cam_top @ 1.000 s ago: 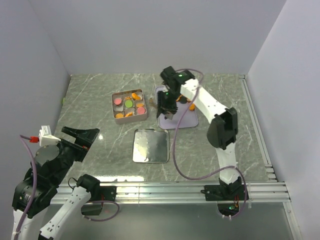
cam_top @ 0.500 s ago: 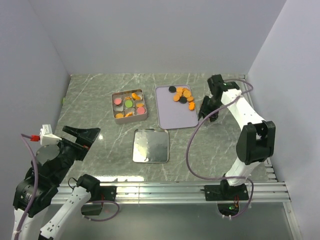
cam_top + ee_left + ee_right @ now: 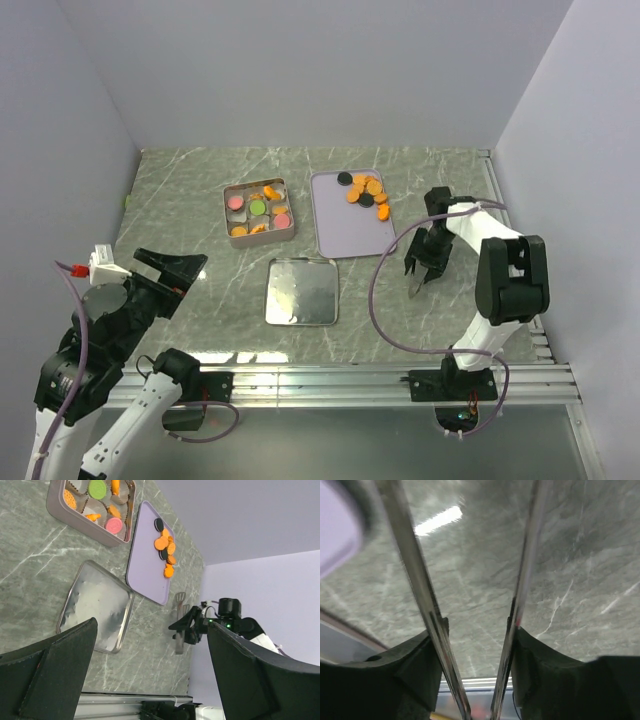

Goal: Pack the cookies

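The cookies (image 3: 365,190), mostly orange with a few black, lie in a heap at the far end of the lavender tray (image 3: 345,232). More cookies (image 3: 258,209), orange, pink and green, sit in paper cups in the open square tin (image 3: 230,213). My right gripper (image 3: 425,260) is opening around metal tongs (image 3: 415,287), low over bare table right of the tray. In the right wrist view both tong arms (image 3: 427,610) run between my fingers (image 3: 545,665). My left gripper (image 3: 168,270) is open and empty, raised at the near left. The left wrist view shows the tray cookies (image 3: 165,547) and the tin (image 3: 55,505).
The tin's lid (image 3: 300,291) lies silver side up near the middle, in front of the tin and tray; it also shows in the left wrist view (image 3: 95,607). A metal rail (image 3: 380,380) runs along the near edge. Walls close the left, back and right.
My right arm has swung with the tongs from over the tray's left part to the right and then nearer, down over bare table. My left arm has shifted slightly.
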Controlling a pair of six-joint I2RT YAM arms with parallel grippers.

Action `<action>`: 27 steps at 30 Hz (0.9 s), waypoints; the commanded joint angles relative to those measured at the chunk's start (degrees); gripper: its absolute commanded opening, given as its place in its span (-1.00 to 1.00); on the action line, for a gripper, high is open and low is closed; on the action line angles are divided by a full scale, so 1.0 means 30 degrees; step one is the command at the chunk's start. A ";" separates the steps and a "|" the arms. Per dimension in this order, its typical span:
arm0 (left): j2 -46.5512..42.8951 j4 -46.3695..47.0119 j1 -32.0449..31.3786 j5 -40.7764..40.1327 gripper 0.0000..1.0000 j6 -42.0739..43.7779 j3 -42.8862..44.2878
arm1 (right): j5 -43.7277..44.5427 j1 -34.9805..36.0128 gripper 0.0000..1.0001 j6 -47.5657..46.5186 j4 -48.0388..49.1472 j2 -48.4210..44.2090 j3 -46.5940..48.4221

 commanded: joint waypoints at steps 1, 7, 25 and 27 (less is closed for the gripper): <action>0.0259 0.0785 0.0036 0.0371 0.95 0.0177 -0.0034 | -0.0599 0.0011 0.18 -0.0297 0.1139 0.0556 -0.1141; -0.0004 0.0579 0.0065 0.0254 0.95 -0.0145 -0.0179 | -0.0864 0.0011 0.29 -0.0502 0.1930 0.1172 -0.2404; 0.2072 0.1721 0.0036 0.1338 0.88 0.0614 -0.0502 | 0.0015 0.0040 0.96 0.0083 -0.0732 -0.2222 0.0052; 0.2541 0.1868 0.0036 0.1368 0.85 0.0820 -0.0415 | 0.0015 0.0215 0.97 0.0287 -0.1289 -0.3622 0.1103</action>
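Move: Right of the purple tray lies the bare patch of table for the tongs, about 3 cm back from the right hand and 5 cm below it. The tray's middle is some 15 cm ahead and 16 cm to that hand's left, its nearest orange cookie 16 cm ahead and 8 cm left, and the steel tray 5 cm back and 29 cm left. From the left hand the patch lies about 9 cm ahead, 44 cm right and 30 cm below. Lowering the tongs it still holds, hinge end towards the base, the right hand sinks about 4 cm and draws back 3 cm to the table, then stays there while its fingers spread wide and let go. It then rises some 4 cm off them, edging forward. Late on, the left hand drifts about 3 cm forward, right and down, empty. ##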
